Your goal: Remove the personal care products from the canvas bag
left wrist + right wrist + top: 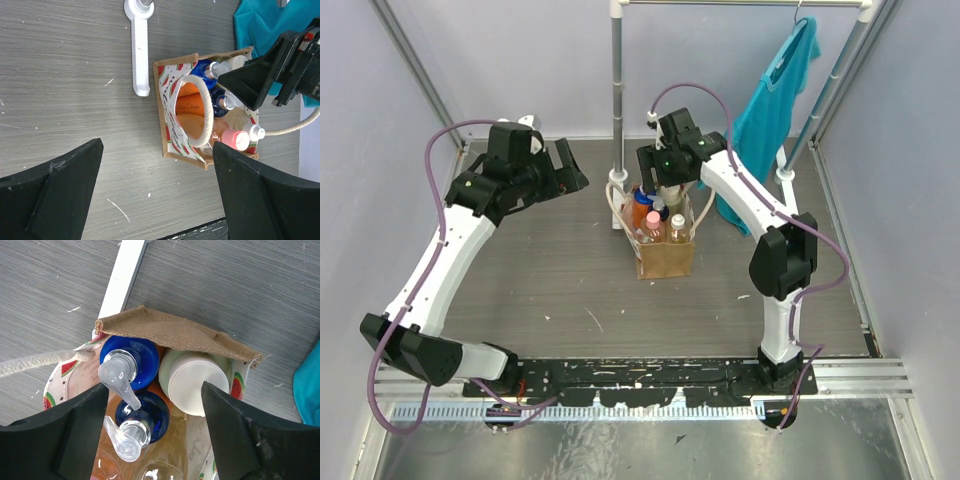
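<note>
The tan canvas bag point(666, 257) stands upright mid-table with the bottles inside. In the right wrist view two blue bottles with clear pump caps point(146, 358) point(161, 423) stand next to the pale green bottle's cream cap point(192, 382), behind the bag's burlap rim point(175, 332). The pink bottle point(233, 139) and the clear yellowish bottle point(256, 132) show in the left wrist view. My right gripper point(152, 427) is open just above the bag's mouth, its fingers either side of the caps, holding nothing. My left gripper point(570, 180) is open and empty, raised to the bag's left.
A clothes rack's white foot point(618, 185) and pole point(617, 90) stand right behind the bag. A teal t-shirt point(775, 110) hangs at the back right, close to my right arm. The bag's rope handle point(206, 117) loops over the bottles. Enclosure walls bound the table.
</note>
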Robot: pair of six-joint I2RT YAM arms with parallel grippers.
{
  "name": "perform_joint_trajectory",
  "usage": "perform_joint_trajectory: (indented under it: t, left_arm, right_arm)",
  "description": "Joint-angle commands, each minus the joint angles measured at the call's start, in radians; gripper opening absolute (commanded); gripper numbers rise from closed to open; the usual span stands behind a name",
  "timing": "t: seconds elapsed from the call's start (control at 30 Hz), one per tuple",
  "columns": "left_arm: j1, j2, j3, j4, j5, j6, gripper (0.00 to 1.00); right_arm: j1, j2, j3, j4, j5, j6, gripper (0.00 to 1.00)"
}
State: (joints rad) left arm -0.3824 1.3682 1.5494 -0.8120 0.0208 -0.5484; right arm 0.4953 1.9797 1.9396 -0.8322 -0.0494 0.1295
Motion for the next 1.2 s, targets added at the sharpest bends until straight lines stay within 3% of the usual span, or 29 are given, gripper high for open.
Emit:
perform_joint_trajectory:
  t: [0.0, 0.33, 0.6, 0.73, 1.0, 1.07, 1.17]
  left_arm:
    - [0.0, -0.029, -0.025, 0.049, 0.048, 0.005, 0.98]
    - [0.0, -0.018, -0.026, 0.057, 0.06, 0.007, 0.98]
    - [0.0, -0.028, -0.023, 0.042, 0.053, 0.018, 0.98]
    - [0.0, -0.039, -0.024, 0.039, 0.042, 0.026, 0.98]
    - [0.0, -0.044, -0.022, 0.033, 0.041, 0.029, 0.98]
    - [0.0, -0.044, -0.022, 0.034, 0.042, 0.029, 0.98]
    - [0.0, -0.041, -0.019, 0.035, 0.044, 0.028, 0.98]
  right_arm:
    - [0.01, 0.008, 0.048, 0.031, 0.004, -0.007, 0.78]
    - [0.079, 0.028, 0.112, 0.002, 0.131, -0.055, 0.77]
    - [0.084, 0.064, 0.152, -0.033, 0.116, -0.047, 0.73]
    - [0.085, 0.086, 0.167, -0.057, 0.091, -0.04, 0.61]
    - [0.086, 0.093, 0.141, -0.09, 0.069, -0.04, 0.57]
    - [0.085, 0.092, 0.136, -0.094, 0.069, -0.044, 0.53]
    - [0.087, 0.077, 0.136, -0.063, 0.074, -0.052, 0.38]
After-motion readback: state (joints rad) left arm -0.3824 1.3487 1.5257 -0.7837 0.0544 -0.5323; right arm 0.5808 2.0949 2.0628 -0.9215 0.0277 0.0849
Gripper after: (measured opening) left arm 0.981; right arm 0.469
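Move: The rear-left blue pump bottle in the bag stands about 3 cm to the right hand's left and level with it fore and aft, its middle some 10 cm lower. The white-lidded jar is roughly 6 cm to the right of that bottle; the second blue pump stands about 4 cm nearer and 3 cm right of it, the pink-capped bottle some 7 cm nearer and 2 cm right. From the left hand the rear pump bottle lies about 16 cm right, 8 cm ahead and 21 cm below. The rear blue bottle's pump neck is what the right hand lines up on: the hand slides about 3 cm left, away from the white-lidded jar, its fingers tipping slightly nearer to straight down, then sinks some 2 cm over the pump. The fingers narrow from wide open to about half open and come to pinch the neck from both sides. ##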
